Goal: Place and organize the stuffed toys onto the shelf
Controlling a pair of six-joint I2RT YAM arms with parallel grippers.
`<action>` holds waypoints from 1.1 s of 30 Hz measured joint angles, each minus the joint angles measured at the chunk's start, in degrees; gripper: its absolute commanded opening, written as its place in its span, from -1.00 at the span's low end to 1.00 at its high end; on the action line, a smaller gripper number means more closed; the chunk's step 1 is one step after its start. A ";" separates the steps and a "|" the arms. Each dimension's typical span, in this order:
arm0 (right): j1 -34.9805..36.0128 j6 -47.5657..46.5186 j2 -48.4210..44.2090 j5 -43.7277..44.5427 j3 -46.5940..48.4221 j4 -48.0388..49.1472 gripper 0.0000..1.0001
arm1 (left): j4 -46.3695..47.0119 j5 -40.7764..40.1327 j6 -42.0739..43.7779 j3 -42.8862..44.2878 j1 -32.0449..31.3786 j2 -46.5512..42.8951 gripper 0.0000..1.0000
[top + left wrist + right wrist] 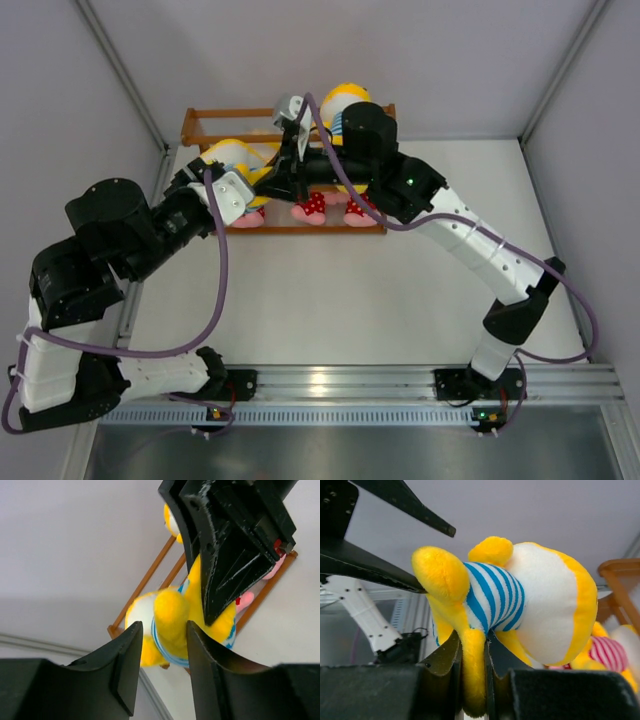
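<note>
A yellow stuffed toy in a blue-striped white shirt (520,595) hangs at the left end of the brown wooden shelf (225,112). My right gripper (474,670) is shut on one of its yellow limbs. My left gripper (162,665) stands open around another yellow limb of the same toy (170,617), with a gap on the left side. The right gripper's black fingers (225,565) cross just above it. Another yellow toy (345,100) sits at the shelf's back. Toys' red dotted legs and pink feet lie along its front tier.
A yellow toy in a pink-striped shirt (607,652) shows behind the held one. Grey walls enclose the white table (350,290) on three sides. Both arms crowd the shelf's left half. An aluminium rail (340,380) runs along the near edge.
</note>
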 measured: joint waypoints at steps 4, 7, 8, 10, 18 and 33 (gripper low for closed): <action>0.13 -11.02 0.63 4.96 0.31 1.14 -1.00 | 0.00 -2.10 0.31 -0.90 1.92 -1.25 0.40; 0.13 -20.17 2.27 9.46 0.85 3.50 -1.00 | 0.02 -4.15 0.28 -1.42 3.52 -1.92 0.91; 0.13 -22.56 3.10 10.60 1.22 4.26 -1.00 | 0.04 -4.96 0.15 -1.66 4.15 -2.25 0.97; -0.20 -26.84 6.14 12.50 3.26 5.55 -1.00 | 0.07 -6.71 -0.09 -2.32 5.35 -2.93 0.96; -4.37 -33.11 23.61 14.64 16.04 6.54 -1.00 | 0.13 -13.46 0.00 -3.56 9.46 -3.96 0.97; -9.79 -33.42 28.83 15.74 19.85 6.69 -1.00 | 0.22 -17.00 0.04 -1.33 10.23 -2.38 0.97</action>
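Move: The right hand holds the blue-striped yellow toy by a leg. The free left end of the top shelf, where the toy is headed, lies about 28 cm ahead, 6 cm left and 9 below. The pink-striped toy on the tier under it is 24 ahead, 6 left, 25 below; the other blue-striped toy is 28 ahead, 12 right, 9 below. From the left hand, the held toy's middle is some 7 cm ahead and 4 right, the free end 28 ahead and 2 right. Keeping its pinch on the toy's leg, the right hand carries it forward about 24 cm to the shelf's top left end, swinging slightly left and back and sinking some 10 cm from midway, while it rolls about 30 degrees and turns clockwise. The left fingers, already part open at the toy's other foot, come free, open wide and withdraw about 10 cm left, turning counter-clockwise. ##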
